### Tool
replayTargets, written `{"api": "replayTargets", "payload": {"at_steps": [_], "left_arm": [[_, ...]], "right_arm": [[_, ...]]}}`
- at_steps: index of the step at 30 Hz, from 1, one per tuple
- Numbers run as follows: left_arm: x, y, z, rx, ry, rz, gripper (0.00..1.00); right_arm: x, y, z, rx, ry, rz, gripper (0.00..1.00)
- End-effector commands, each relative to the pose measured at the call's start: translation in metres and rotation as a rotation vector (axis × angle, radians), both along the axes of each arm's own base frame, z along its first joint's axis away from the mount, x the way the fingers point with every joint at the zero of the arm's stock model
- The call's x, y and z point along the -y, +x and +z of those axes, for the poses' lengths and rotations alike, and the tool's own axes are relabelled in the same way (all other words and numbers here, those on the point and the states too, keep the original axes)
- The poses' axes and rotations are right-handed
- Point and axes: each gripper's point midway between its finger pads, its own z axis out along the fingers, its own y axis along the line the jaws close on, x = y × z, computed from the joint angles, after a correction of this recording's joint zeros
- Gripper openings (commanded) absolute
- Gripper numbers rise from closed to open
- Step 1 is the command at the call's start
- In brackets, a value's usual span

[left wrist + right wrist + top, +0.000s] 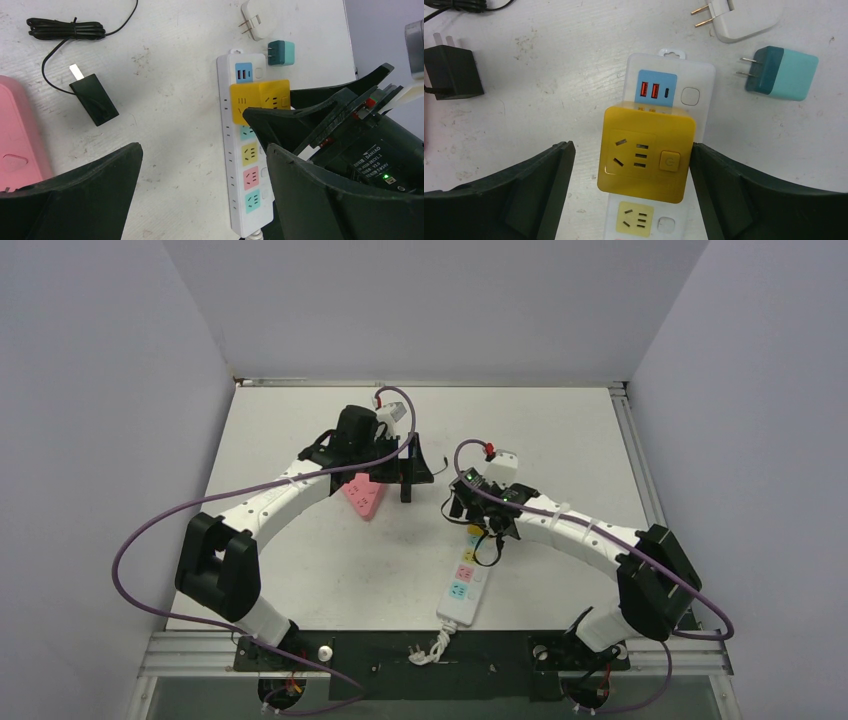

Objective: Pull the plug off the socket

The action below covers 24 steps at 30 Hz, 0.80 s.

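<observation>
The socket [463,585] is a long white strip [227,165] with pastel outlets, lying on the table. A yellow cube plug [646,152] sits in it just below the blue USB panel [657,89]. My right gripper [633,147] is open and straddles the plug. Its right finger [724,190] is at the plug's right edge, and its left finger [539,190] stands well apart. My left gripper [204,150] hangs open and holds nothing, over bare table left of the strip. In the top view it [408,472] is above a pink block [362,496].
A black adapter [94,100] with a bundled cable lies left of the strip. A white charger [739,17] and a teal one [781,72] lie past its far end. The pink block [20,135] is at the left. Grey walls enclose the table.
</observation>
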Motion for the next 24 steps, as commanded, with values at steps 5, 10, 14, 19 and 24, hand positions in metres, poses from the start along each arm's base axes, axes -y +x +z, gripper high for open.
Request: {"api": "replayTargets", "payload": {"at_steps": [5,10,14,19,24], "left_arm": [[0.0,-0.001,0.014,0.029,-0.03,-0.007,0.92],[0.001,-0.001,0.013,0.028,-0.031,-0.01,0.92],[0.002,-0.003,0.011,0.014,-0.036,-0.012,0.92],[0.01,-0.01,0.011,-0.002,-0.07,-0.04,0.92],[0.031,-0.027,0.002,-0.051,-0.1,-0.107,0.92]], "right_arm": [[0.0,0.007,-0.012,-0.005,0.007,-0.009,0.83],[0.003,0.006,-0.018,-0.015,0.013,-0.011,0.8],[0.0,0.006,-0.02,-0.016,0.031,-0.001,0.72],[-0.013,0.01,-0.007,0.021,0.132,0.027,0.44],[-0.021,0.016,0.019,0.097,0.245,0.039,0.17]]}}
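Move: The yellow plug, still in the white power strip, sits between the right hand's open fingers, about 3 cm below the hand point and 1 cm to its right. The teal plug lies roughly 10 cm right and 2 cm ahead, the white plug some 9 cm right and 7 cm ahead, the black plug about 12 cm left and 7 cm ahead, all some 7 cm lower. From the left hand the yellow plug is about 6 cm back, 7 cm right and 12 cm down. The right hand sinks about 2 cm over the yellow plug and closes its fingers, pinching its two sides. ##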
